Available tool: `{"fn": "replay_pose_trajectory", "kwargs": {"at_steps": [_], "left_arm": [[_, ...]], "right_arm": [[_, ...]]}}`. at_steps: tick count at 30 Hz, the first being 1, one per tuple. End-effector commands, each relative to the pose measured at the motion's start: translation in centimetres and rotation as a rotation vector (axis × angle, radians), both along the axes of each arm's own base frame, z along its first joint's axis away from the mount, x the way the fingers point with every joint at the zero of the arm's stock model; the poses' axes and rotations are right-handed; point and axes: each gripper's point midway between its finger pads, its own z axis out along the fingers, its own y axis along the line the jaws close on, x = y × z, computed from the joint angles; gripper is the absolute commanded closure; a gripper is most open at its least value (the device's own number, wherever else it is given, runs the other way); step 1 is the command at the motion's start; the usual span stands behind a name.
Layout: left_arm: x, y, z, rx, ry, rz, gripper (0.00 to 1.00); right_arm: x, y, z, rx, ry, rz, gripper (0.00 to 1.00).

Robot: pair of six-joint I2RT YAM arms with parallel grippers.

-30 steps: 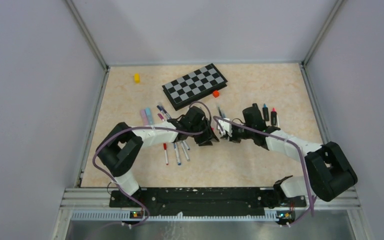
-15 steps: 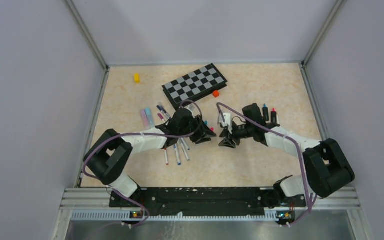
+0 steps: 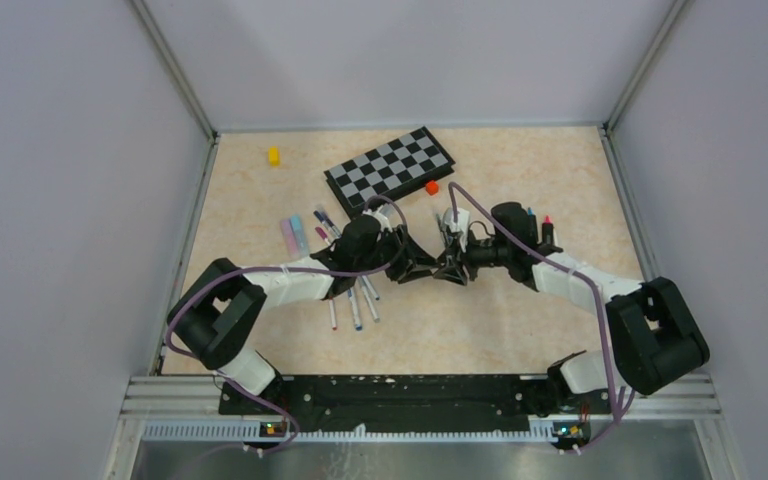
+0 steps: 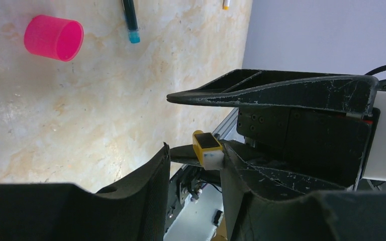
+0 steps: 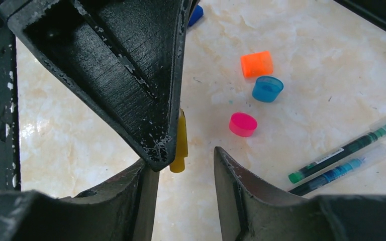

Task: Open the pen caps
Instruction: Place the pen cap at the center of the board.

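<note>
My two grippers meet tip to tip above the table's middle, the left gripper point(image 3: 422, 268) facing the right gripper point(image 3: 448, 270). The left gripper point(image 4: 197, 150) is part open, with a short pen point(image 4: 208, 150) with a yellow end against one fingertip. In the right wrist view that yellow end point(image 5: 181, 135) hangs between the open fingers of my right gripper point(image 5: 180, 158), close to one finger and touching neither. Loose pen caps lie on the table: orange point(image 5: 257, 64), blue point(image 5: 268, 89) and pink point(image 5: 243, 124). Uncapped pens point(image 5: 342, 153) lie beside them.
A black-and-grey chessboard point(image 3: 390, 170) lies at the back, with a small orange block point(image 3: 432, 187) by it and a yellow block point(image 3: 273, 155) at the far left. More pens point(image 3: 355, 305) lie under the left forearm, and two black highlighters point(image 3: 547, 232) are behind the right arm.
My right gripper has opened and turned. The two drew apart, then closed up until their tips meet. The left gripper stayed part open.
</note>
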Motion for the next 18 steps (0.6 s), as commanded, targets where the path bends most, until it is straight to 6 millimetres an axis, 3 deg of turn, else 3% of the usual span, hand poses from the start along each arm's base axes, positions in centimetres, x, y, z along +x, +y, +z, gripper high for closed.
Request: {"fn": "replay_pose_trajectory", "kwargs": {"at_steps": [1,4,13,18], "left_arm": [[-0.12,-0.31,0.57,-0.048,-0.014,-0.013,0.56],[-0.09,-0.33,0.60,-0.059,-0.007,-0.010,0.55],[-0.30,-0.11,0.49,-0.084,0.013,-0.004,0.55],[-0.30,0.01,0.57,-0.088,0.012,-0.002,0.55]], "right_arm": [[0.81,0.32,2.12,0.085,-0.038,-0.019,0.59],[0.56,0.38,2.38,0.103,-0.042,-0.006,0.66],[0.11,0.52,2.70,0.126,-0.049,0.018,1.00],[0.29,0.35,2.65,0.122,-0.054,0.007,1.00]]}}
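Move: The small yellow pen cap sits at the left hand's half-open fingertips, against one of them, about 1 cm right of and 1 cm behind that hand's centre, level with it. From the right hand it is only about 1 cm to the left and 1 cm up, between the open fingers. Below the right hand by roughly 9 cm lie the pink cap, 4 cm ahead and 3 cm left, the blue cap, 7 cm ahead and 6 cm left, and the orange cap, 7 cm ahead and 9 cm left. Staying almost in place, within about half a centimetre, and rolling some 5 degrees, the right hand shuts its half-open fingers until their tips pinch the narrow end of the yellow cap and bear on it. The left hand holds still against it, its fingers kept half open with the cap still at one tip. ##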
